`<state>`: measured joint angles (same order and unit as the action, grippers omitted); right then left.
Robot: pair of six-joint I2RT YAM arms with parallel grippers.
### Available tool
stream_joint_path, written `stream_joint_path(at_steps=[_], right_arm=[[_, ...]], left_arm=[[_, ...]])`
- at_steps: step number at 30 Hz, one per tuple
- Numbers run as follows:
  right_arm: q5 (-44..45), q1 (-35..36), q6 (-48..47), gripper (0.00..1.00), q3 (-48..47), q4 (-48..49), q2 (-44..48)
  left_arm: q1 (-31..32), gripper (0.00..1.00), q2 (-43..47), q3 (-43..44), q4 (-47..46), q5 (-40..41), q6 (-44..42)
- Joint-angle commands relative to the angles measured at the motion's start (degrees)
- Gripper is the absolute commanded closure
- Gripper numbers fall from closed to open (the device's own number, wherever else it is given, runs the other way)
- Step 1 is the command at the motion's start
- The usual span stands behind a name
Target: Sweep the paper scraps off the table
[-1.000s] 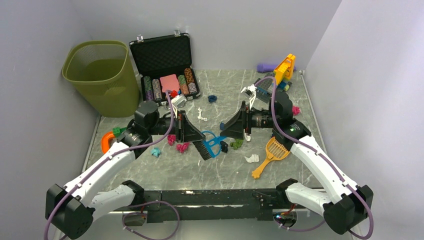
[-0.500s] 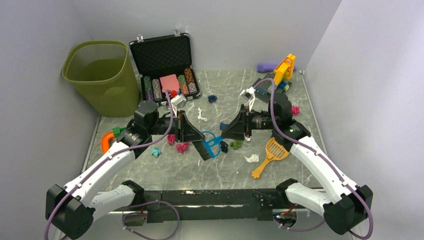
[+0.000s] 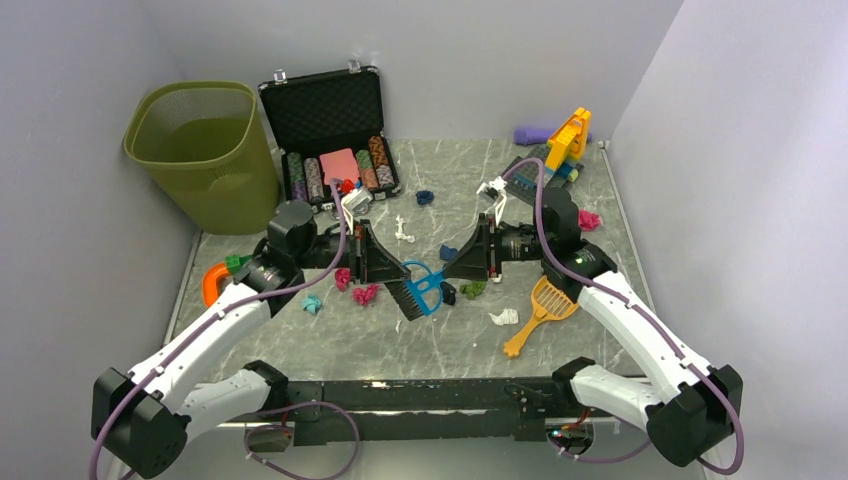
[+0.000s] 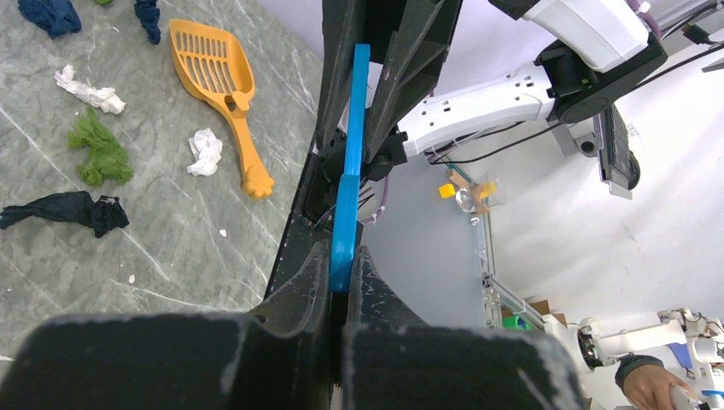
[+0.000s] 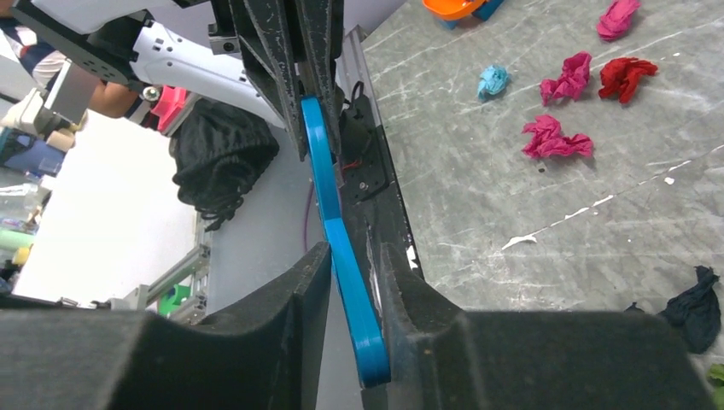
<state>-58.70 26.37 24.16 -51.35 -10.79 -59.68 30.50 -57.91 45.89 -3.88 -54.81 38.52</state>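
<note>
A blue brush (image 3: 420,288) with black bristles hangs over the middle of the table (image 3: 400,345). My left gripper (image 3: 396,268) is shut on its flat blue handle (image 4: 352,137). My right gripper (image 3: 448,268) faces it from the right. Its fingers straddle the same handle (image 5: 320,171), which leans on one pad with a narrow gap at the other. Paper scraps lie around: pink wads (image 3: 364,294), a teal one (image 3: 312,303), green (image 3: 473,288), black (image 3: 448,293), white (image 3: 504,317). The wrist views show green (image 4: 102,154), white (image 4: 205,151), pink (image 5: 555,141) and red (image 5: 627,77) scraps.
An orange slotted scoop (image 3: 545,305) lies right of centre. A green mesh bin (image 3: 205,150) stands back left beside an open black case of poker chips (image 3: 335,130). Toy bricks (image 3: 562,145) sit back right. An orange clamp (image 3: 213,282) lies at the left edge.
My right gripper has stayed at the brush handle and its jaws have narrowed around it. The left gripper has kept its hold and place.
</note>
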Motion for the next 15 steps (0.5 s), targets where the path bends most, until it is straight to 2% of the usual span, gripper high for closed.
stream_joint_path(at_steps=[1, 4, 6, 7, 8, 9, 11, 12, 14, 15], right_arm=[[-1.5, 0.5, 0.1, 0.72, 0.2, 3.3, 0.1], [-1.9, 0.8, 0.3, 0.81, 0.1, 3.6, 0.2], [-2.1, 0.9, 0.4, 0.96, 0.0, 3.6, 0.2], [-1.8, 0.9, 0.2, 1.00, -0.2, 3.2, 0.2], [-1.5, 0.9, -0.2, 1.00, -0.5, 2.5, 0.3], [-0.9, 0.9, -0.5, 1.00, -0.8, 1.6, 0.4], [2.1, 0.9, -1.8, 1.00, -1.8, -1.8, 0.6], [4.7, 0.9, -2.9, 1.00, -2.7, -4.3, 0.7], [14.1, 0.9, -5.1, 1.00, -5.8, -11.1, 0.7], [19.3, 0.9, -5.8, 1.00, -6.9, -13.9, 0.5]], left_arm=[[-0.2, 1.00, 0.0, 1.1, -3.7, -2.2, 0.7], [-0.2, 1.00, 0.0, 1.0, -3.5, -2.0, 0.5], [-0.2, 1.00, -0.1, 1.0, -3.3, -1.8, 0.4], [-0.2, 1.00, -0.1, 1.0, -3.0, -1.5, 0.3], [-0.3, 1.00, -0.1, 1.2, -2.5, -1.1, -0.1], [-0.3, 0.96, -0.2, 1.5, -1.0, -0.3, -0.7], [-0.8, 0.63, -0.1, 2.6, 4.2, 2.8, -2.9], [-1.1, 0.43, 0.1, 3.2, 7.4, 5.1, -4.3], [-1.6, 0.06, 1.2, 4.2, 12.7, 11.8, -7.0], [-1.7, 0.01, 1.8, 4.6, 15.2, 15.1, -8.5]])
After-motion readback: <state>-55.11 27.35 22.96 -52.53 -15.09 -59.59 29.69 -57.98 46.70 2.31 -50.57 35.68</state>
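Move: Just left of the right hand hangs the blue brush, its middle about 5 cm left, 2 cm back and 2 cm lower; its handle end already reaches between those fingers. From the left hand, which holds its bristle end, that middle is some 4 cm right, 2 cm back and 2 cm lower. On the table about 27 cm beneath the left hand, the black scrap is roughly 14 cm ahead and 9 cm right, the green scrap 15 cm ahead and 15 cm right. Closing on the brush's handle end, the right fingers pinch it from both sides while the hand eases back under 1 cm, then comes forward again about as far. Only after that do the left fingers spring wide open and let go of the bristle end, the left hand shifting roughly 1.5 cm down and 1.5 cm forward with about a 5-degree counter-clockwise turn. ##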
